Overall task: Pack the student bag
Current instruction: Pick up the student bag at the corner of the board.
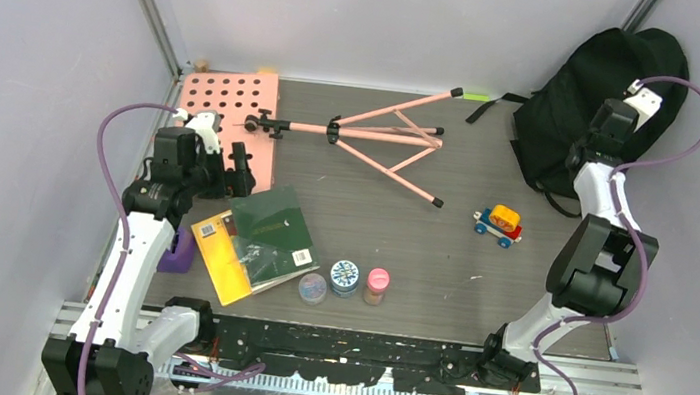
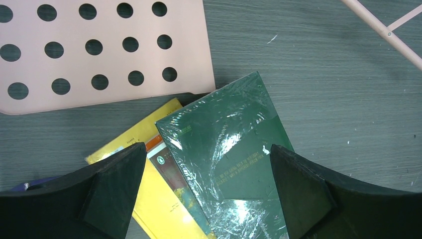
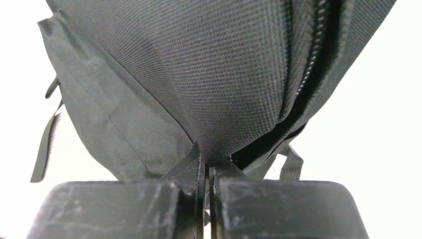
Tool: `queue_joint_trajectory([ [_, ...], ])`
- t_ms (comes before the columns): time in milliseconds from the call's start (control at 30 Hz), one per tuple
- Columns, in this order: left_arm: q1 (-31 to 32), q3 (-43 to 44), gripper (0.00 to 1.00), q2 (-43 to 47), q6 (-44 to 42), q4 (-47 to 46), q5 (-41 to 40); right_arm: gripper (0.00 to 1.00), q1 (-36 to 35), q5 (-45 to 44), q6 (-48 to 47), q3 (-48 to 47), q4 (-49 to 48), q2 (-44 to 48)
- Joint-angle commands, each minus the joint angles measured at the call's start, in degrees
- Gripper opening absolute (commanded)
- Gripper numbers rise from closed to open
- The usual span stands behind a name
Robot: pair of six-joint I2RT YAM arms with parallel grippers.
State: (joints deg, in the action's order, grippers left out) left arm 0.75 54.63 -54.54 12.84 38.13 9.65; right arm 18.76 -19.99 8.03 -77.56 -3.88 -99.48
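The student bag point(image 1: 580, 95), a large black backpack, hangs from my right gripper at the back right. My right gripper point(image 1: 600, 138) is pressed against its front. In the right wrist view that gripper point(image 3: 207, 167) is shut on a fold of the black bag fabric point(image 3: 224, 74), beside a zipper line. My left gripper point(image 1: 239, 169) hovers open over a shrink-wrapped green book point(image 2: 234, 144), which lies on a yellow book point(image 2: 149, 199). Its fingertips point(image 2: 124, 164) stand wide apart and hold nothing. The same two books lie at the table's front left point(image 1: 271, 233).
A pink perforated board point(image 1: 232, 102) joined to a pink folding stand point(image 1: 384, 136) lies across the back. A toy car point(image 1: 498, 224) sits right of centre. Three small round jars point(image 1: 344, 277) stand near the front edge, and a purple object point(image 1: 180, 252) lies left of the books.
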Motion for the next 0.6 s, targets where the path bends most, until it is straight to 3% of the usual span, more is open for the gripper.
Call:
queue_joint_trajectory([
  [0,0.2,2.0,0.98,0.3,-0.8,-0.5,0.4,0.01,-0.2,0.0,0.9,-3.9,-3.1,9.6],
  [367,0.4,1.8,0.98,0.6,-0.6,-0.9,2.5,0.01,-13.8,-1.5,-7.8,-21.1,7.5,20.2],
  [567,0.8,1.5,0.98,1.2,-0.8,-1.5,3.1,0.01,-20.9,5.8,-7.0,-28.4,15.8,23.0],
])
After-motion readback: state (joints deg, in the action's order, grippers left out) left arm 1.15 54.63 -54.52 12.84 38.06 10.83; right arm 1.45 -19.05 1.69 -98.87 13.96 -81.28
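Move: My right fingers are already shut on the student bag at the far right corner of the board; its middle lies about 8 cm ahead, 8 cm to the left and slightly below. Down on the board, the toy car is roughly 13 cm back and 28 cm left, and the tripod's middle about 5 cm ahead and 65 cm left. From my open left hand the bag is some 28 cm ahead and 87 cm to the right. Keeping my right fingers pinched on the black fabric, I hoist the bag steeply, about 25 cm, slow at first and then fast. As it rises I carry it some 15 cm to the left, away from the corner, and draw it slightly back. My wrist tips up and turns counter-clockwise, each by nearly 20 degrees. ##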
